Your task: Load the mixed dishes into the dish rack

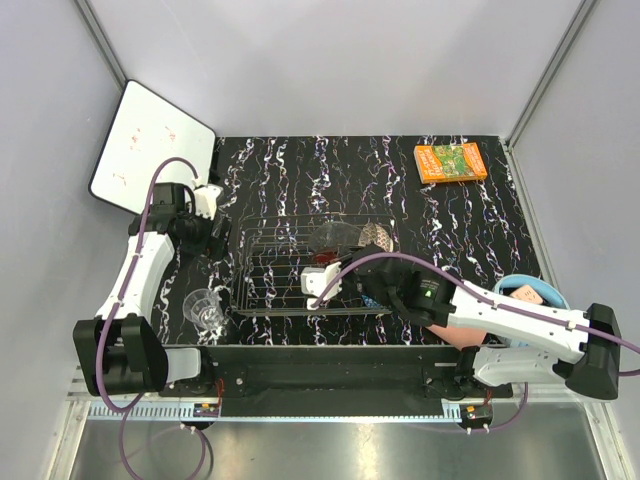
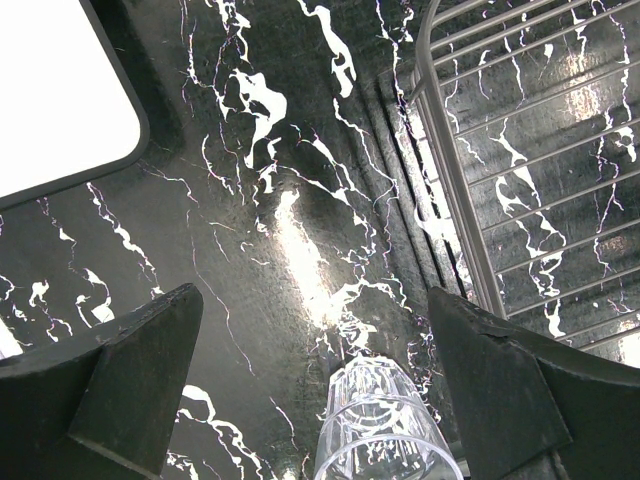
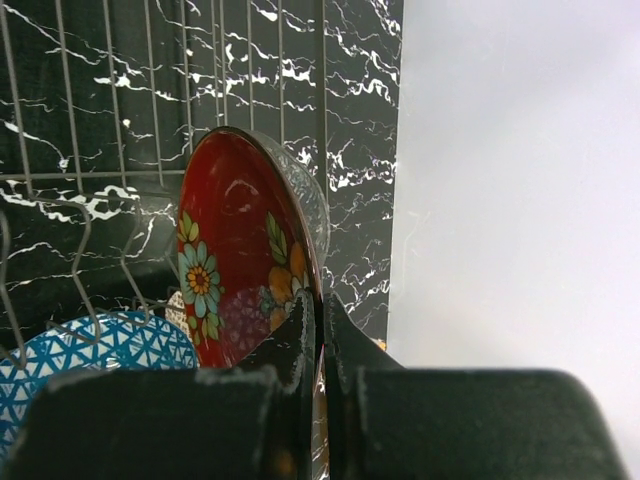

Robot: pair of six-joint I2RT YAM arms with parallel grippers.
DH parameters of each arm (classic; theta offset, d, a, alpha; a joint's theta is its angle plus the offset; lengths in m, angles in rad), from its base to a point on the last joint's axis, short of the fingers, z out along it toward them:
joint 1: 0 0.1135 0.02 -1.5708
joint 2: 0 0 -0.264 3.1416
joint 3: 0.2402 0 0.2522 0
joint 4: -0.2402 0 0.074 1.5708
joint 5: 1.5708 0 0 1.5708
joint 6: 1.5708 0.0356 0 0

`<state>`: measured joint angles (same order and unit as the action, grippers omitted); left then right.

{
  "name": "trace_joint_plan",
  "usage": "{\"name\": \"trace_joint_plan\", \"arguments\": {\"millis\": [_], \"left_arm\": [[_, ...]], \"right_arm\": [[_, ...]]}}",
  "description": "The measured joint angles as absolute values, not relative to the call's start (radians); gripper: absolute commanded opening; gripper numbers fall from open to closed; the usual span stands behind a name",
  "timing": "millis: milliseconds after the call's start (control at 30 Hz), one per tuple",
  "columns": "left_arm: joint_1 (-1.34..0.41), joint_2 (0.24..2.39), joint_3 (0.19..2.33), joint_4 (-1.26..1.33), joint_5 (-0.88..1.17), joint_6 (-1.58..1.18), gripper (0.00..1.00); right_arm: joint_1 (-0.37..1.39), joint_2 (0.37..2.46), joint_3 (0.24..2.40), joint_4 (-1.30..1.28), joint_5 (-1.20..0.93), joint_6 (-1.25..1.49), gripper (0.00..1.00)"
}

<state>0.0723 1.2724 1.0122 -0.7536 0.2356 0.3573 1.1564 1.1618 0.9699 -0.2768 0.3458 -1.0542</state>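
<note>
The wire dish rack (image 1: 290, 275) stands mid-table. My right gripper (image 1: 325, 274) is over it, shut on the rim of the red gold-patterned dish (image 3: 235, 270), which it holds on edge among the wires; its fingers (image 3: 300, 345) pinch the rim. Behind the dish is the clear glass bowl (image 3: 308, 200), and the blue patterned bowl (image 3: 90, 350) shows low left. The beige-brown patterned bowl (image 1: 376, 238) sits in the rack. The clear glass cup (image 1: 205, 308) is on the table left of the rack. My left gripper (image 1: 210, 238) is open above the table, with the cup (image 2: 385, 430) apart from its fingers.
An orange book (image 1: 450, 162) lies at the back right. A white board (image 1: 150, 145) leans at the back left. A light blue round thing (image 1: 545, 290) with something salmon-pink (image 1: 525, 295) in it sits at the right, partly behind my right arm.
</note>
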Motion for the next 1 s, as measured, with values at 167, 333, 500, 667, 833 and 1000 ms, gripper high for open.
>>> {"name": "trace_joint_plan", "arguments": {"millis": [167,333,500,667,833,1000], "left_arm": [[0.073,1.272,1.006,-0.753,0.235,0.357,0.99],[0.074,1.272,1.003,-0.752,0.235,0.357,0.99],[0.074,1.272,1.003,-0.75,0.235,0.355,0.99],[0.075,1.272,1.003,-0.748,0.235,0.355,0.99],[0.079,1.272,1.003,-0.745,0.235,0.355,0.99],[0.08,1.271,1.002,-0.745,0.235,0.355,0.99]], "right_arm": [[1.168,1.15,0.959,-0.289,0.334,-1.045,0.0],[1.179,1.143,0.947,-0.294,0.316,-1.04,0.0],[1.183,1.158,0.947,-0.293,0.299,-1.038,0.0],[1.198,1.185,0.948,-0.299,0.294,-1.021,0.0],[1.198,1.221,0.948,-0.347,0.29,-0.982,0.0],[1.198,1.262,0.947,-0.338,0.298,-0.964,0.0]]}}
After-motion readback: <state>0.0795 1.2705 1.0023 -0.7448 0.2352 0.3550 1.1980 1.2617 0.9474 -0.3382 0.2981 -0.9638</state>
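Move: The right hand still pinches the red plate by its edge. The rack slot meant for it lies about 4 cm left, 1 cm back and 15 cm below that hand. The glass plate stands some 7 cm ahead and 2 left, the speckled bowl 7 ahead and 7 right, the blue bowl 4 back and 8 right, all roughly 17 cm lower. From the left hand the slot is around 25 cm right, 7 back and 5 below. Keep the red plate pinched in the shut right fingers and first draw it back about 2 cm, away from the glass plate, easing slightly down and left. Then lower it into the rack, down among the wire tines beside the blue bowl, about 6 cm down in all and fastest at the end, letting the fingers tip downward by some 10 degrees. ##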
